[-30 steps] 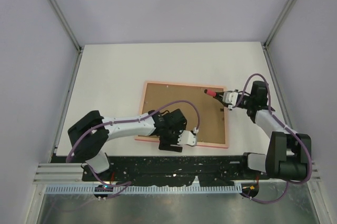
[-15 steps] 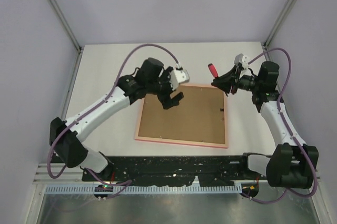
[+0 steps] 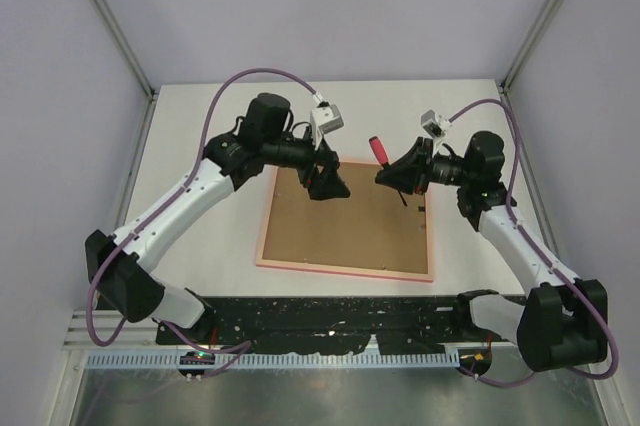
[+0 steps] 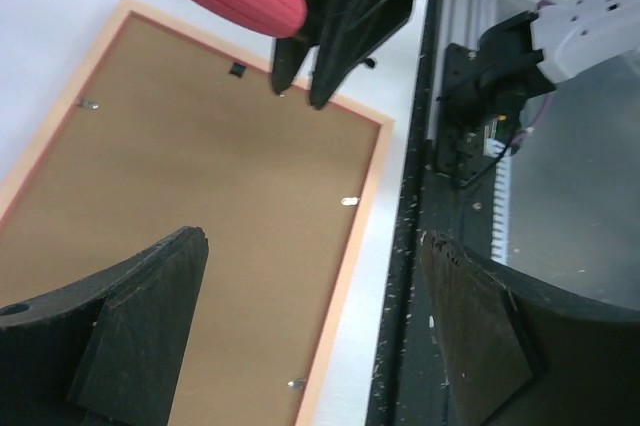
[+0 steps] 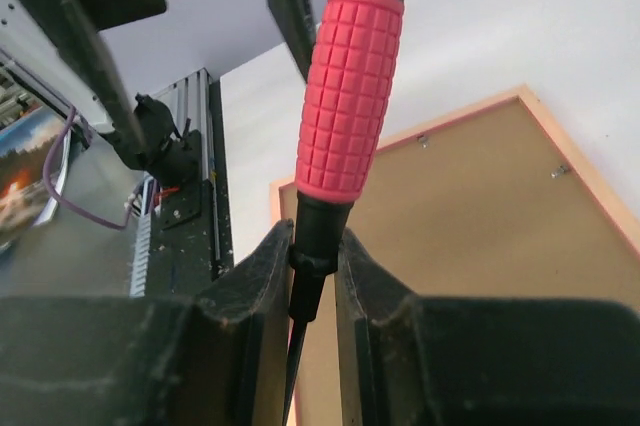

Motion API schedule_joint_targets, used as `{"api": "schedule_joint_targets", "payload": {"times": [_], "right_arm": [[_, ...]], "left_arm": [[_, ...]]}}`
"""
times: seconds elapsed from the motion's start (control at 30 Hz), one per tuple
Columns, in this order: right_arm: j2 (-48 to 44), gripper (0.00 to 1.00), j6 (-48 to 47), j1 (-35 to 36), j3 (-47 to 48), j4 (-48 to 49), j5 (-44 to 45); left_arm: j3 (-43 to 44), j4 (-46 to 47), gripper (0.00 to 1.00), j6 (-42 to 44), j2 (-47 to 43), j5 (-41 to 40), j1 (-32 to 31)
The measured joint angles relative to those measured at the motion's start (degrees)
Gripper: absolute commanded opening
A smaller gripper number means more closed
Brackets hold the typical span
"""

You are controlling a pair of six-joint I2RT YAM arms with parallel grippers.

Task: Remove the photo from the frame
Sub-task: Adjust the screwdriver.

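The frame (image 3: 345, 271) lies face down on the white table, a pale pink rim around a brown backing board (image 3: 350, 231). The photo is hidden under that board. My left gripper (image 3: 327, 184) hovers open over the frame's far left part; in the left wrist view its fingers (image 4: 130, 336) stand wide apart above the backing board (image 4: 200, 166) and the rim (image 4: 360, 236). My right gripper (image 3: 395, 174) is shut on a red-handled screwdriver (image 3: 378, 149), raised above the frame's far right part. The right wrist view shows the screwdriver (image 5: 345, 96) upright, its black neck clamped by my right gripper (image 5: 312, 266).
Small metal tabs (image 4: 348, 201) hold the backing board along its edges. A black mounting rail (image 3: 330, 311) runs along the table's near edge, and pale side walls close in left and right. The two grippers hang close together above the frame.
My left arm swung from the frame's near edge up to its far left part and its jaws opened wider. My right arm lifted the screwdriver and carried it left over the frame.
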Motion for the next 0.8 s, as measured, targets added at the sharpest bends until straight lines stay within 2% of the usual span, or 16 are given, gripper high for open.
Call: {"api": "schedule_joint_targets", "payload": {"times": [0.17,0.3,0.53,0.8], "right_arm": [[4.5,0.08,29.3,0.2,-5.2,26.1,7.0],[8.1,0.08,45.2,1.4,-5.8,41.2,13.6],[11.1,0.08,55.3,6.3,-4.8,53.4,19.4],[15.8,0.08,58.5,8.1,-3.9,58.0,22.4]], "left_arm": [[-1.9,4.7,0.95,-8.1,0.2,6.0,0.1],[-1.9,9.0,0.95,-13.8,1.3,7.8,0.0],[-2.2,16.5,0.93,-22.6,6.0,7.4,0.1],[-1.5,21.1,0.83,-28.8,11.8,8.0,0.0]]}}
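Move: The screwdriver, gripped by the right fingers just below its red handle, has its middle some 11 cm to the left hand's right, about 1 cm ahead and 3 cm lower. From the right hand, the open left gripper it is being brought to is about 11 cm left, 1 cm back and 3 cm higher. The frame lies flat underneath, its middle roughly 27 cm below the left hand, 1 cm ahead and 3 cm to its right. The screwdriver stays pinched in the right fingers as that hand lifts it about 6 cm while carrying it some 4 cm forward and 4 cm left towards the left gripper, tilting so its fingertips swing upward. The left hand, jaws kept wide open, first eases back slightly while moving right, then goes forward and down too, closing in on the shaft beneath the right fingers and rolling about 20 degrees. ##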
